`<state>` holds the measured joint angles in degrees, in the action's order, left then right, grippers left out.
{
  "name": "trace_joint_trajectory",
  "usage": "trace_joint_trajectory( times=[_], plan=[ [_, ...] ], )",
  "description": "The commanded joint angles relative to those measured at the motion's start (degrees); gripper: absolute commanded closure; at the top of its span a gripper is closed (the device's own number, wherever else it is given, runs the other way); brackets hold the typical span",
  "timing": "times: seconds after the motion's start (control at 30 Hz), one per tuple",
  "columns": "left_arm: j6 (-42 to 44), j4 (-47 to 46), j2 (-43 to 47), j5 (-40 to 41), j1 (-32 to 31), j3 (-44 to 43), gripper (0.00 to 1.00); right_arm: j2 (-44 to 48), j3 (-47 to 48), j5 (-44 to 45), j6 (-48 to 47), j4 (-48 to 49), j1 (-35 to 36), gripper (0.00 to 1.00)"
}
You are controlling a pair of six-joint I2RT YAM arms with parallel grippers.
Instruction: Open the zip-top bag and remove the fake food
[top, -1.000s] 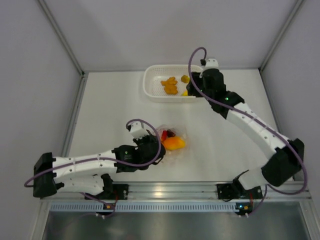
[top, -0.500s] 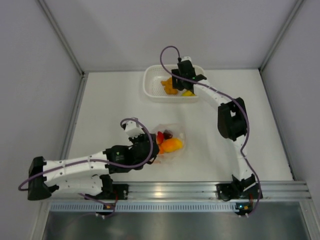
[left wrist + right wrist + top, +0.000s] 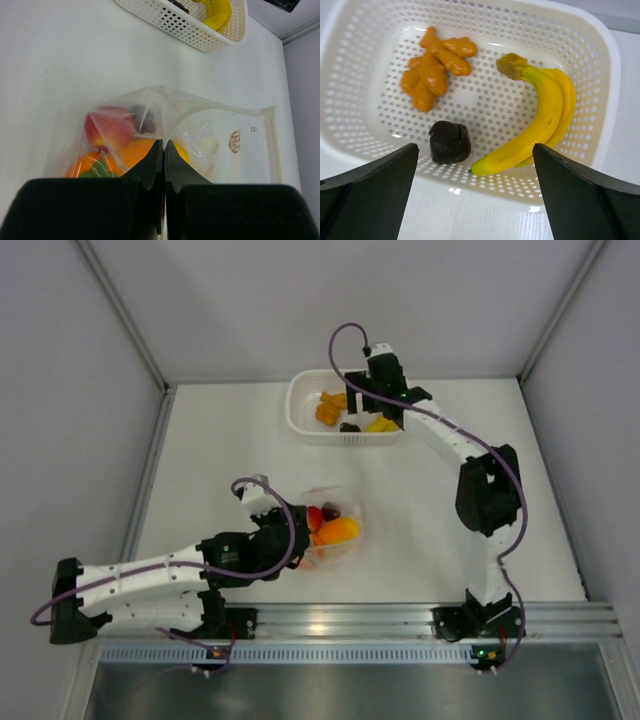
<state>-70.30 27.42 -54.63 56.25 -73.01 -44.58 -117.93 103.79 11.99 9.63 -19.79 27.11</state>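
Note:
The clear zip-top bag (image 3: 340, 525) (image 3: 240, 165) lies on the white table, its mouth gaping away from the basket. Inside it are fake food pieces: a red fruit (image 3: 107, 127), an orange (image 3: 137, 152) and a dark piece (image 3: 145, 120). My left gripper (image 3: 303, 540) (image 3: 164, 145) is shut on a fold of the bag's film at its near side. My right gripper (image 3: 365, 412) (image 3: 475, 150) hangs wide open and empty above the near wall of the white basket (image 3: 300, 412) (image 3: 615, 75). In the basket lie a banana (image 3: 545, 120), a dark purple piece (image 3: 450, 142) and an orange knobbly piece (image 3: 432, 70).
Grey enclosure walls stand on the left, back and right of the table. An aluminium rail (image 3: 340, 622) with both arm bases runs along the near edge. The right arm's elbow (image 3: 487, 490) rises between the bag and the right wall.
The right gripper has swung from the basket's right end to its near middle and opened wide. A dark piece now lies in the basket. The left arm has drawn the bag slightly left.

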Motion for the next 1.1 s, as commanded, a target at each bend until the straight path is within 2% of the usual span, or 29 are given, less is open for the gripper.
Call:
trace_joint_trajectory(
  times=[0.0,0.07,0.2,0.33,0.47,0.63,0.73,0.8,0.87,1.07],
  plan=[
    [0.4,-1.2,-0.2,2.0,0.2,-1.0,1.00,10.5,-2.7,-9.2,0.7,3.4,-1.7,0.00],
    [0.7,-1.3,-0.7,2.3,0.2,-1.6,1.00,15.5,-6.8,-13.6,2.5,3.1,-2.1,0.05],
    [0.9,-1.3,-1.4,3.5,0.2,-2.9,1.00,26.0,-15.2,-20.6,6.0,3.1,-2.2,0.22],
    [1.0,-1.2,-1.9,4.0,0.2,-4.5,1.00,36.5,-20.0,-27.3,7.5,-2.0,-1.4,0.27],
    [1.7,-1.3,-2.5,4.4,0.2,-5.8,1.00,44.8,-26.1,-29.8,6.9,-4.5,0.7,0.32],
    [2.0,-1.5,-3.0,4.9,0.2,-7.2,1.00,53.3,-30.5,-27.6,7.1,-10.9,4.3,0.39],
    [2.3,-1.4,-4.0,5.1,0.2,-8.8,1.00,57.5,-34.1,-26.1,10.6,-10.1,7.6,0.43],
    [2.5,-1.4,-4.7,4.9,0.2,-10.0,1.00,59.4,-35.8,-23.5,12.9,-8.6,11.5,0.51],
    [2.1,-1.4,-5.3,4.9,0.2,-10.9,1.00,59.7,-37.1,-21.8,15.5,-7.6,16.2,0.52],
    [-1.3,-1.5,-6.7,4.3,0.2,-11.6,1.00,59.0,-41.1,-8.8,22.6,-5.4,27.0,0.52]
  ],
)
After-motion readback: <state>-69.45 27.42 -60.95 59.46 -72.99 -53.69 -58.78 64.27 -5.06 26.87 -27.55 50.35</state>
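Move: The orange mango in the held-open bag lies about 26 cm back, 6 cm left and 12 cm below the right hand. The red apple is some 6 cm to the left of the mango and 3 cm farther out; the bag's dark plum is about 5 cm beyond it and 2 cm to its left. The dark fruit just put in the basket sits about 4 cm left of the right hand and 9 cm below. From the left hand, the mango lies some 7 cm right, 4 cm ahead and 14 cm below. The bag's open mouth is what the empty right hand comes back to from the basket: about 34 cm back and slightly left late on, rising some 15 cm before dipping a little. Its wrist yaws about 30 degrees counter-clockwise, its left side rolls up, and the wide-open fingers narrow to about half. The left hand keeps its pinch on the bag's rim and lifts it about 4 cm, easing slightly right. ##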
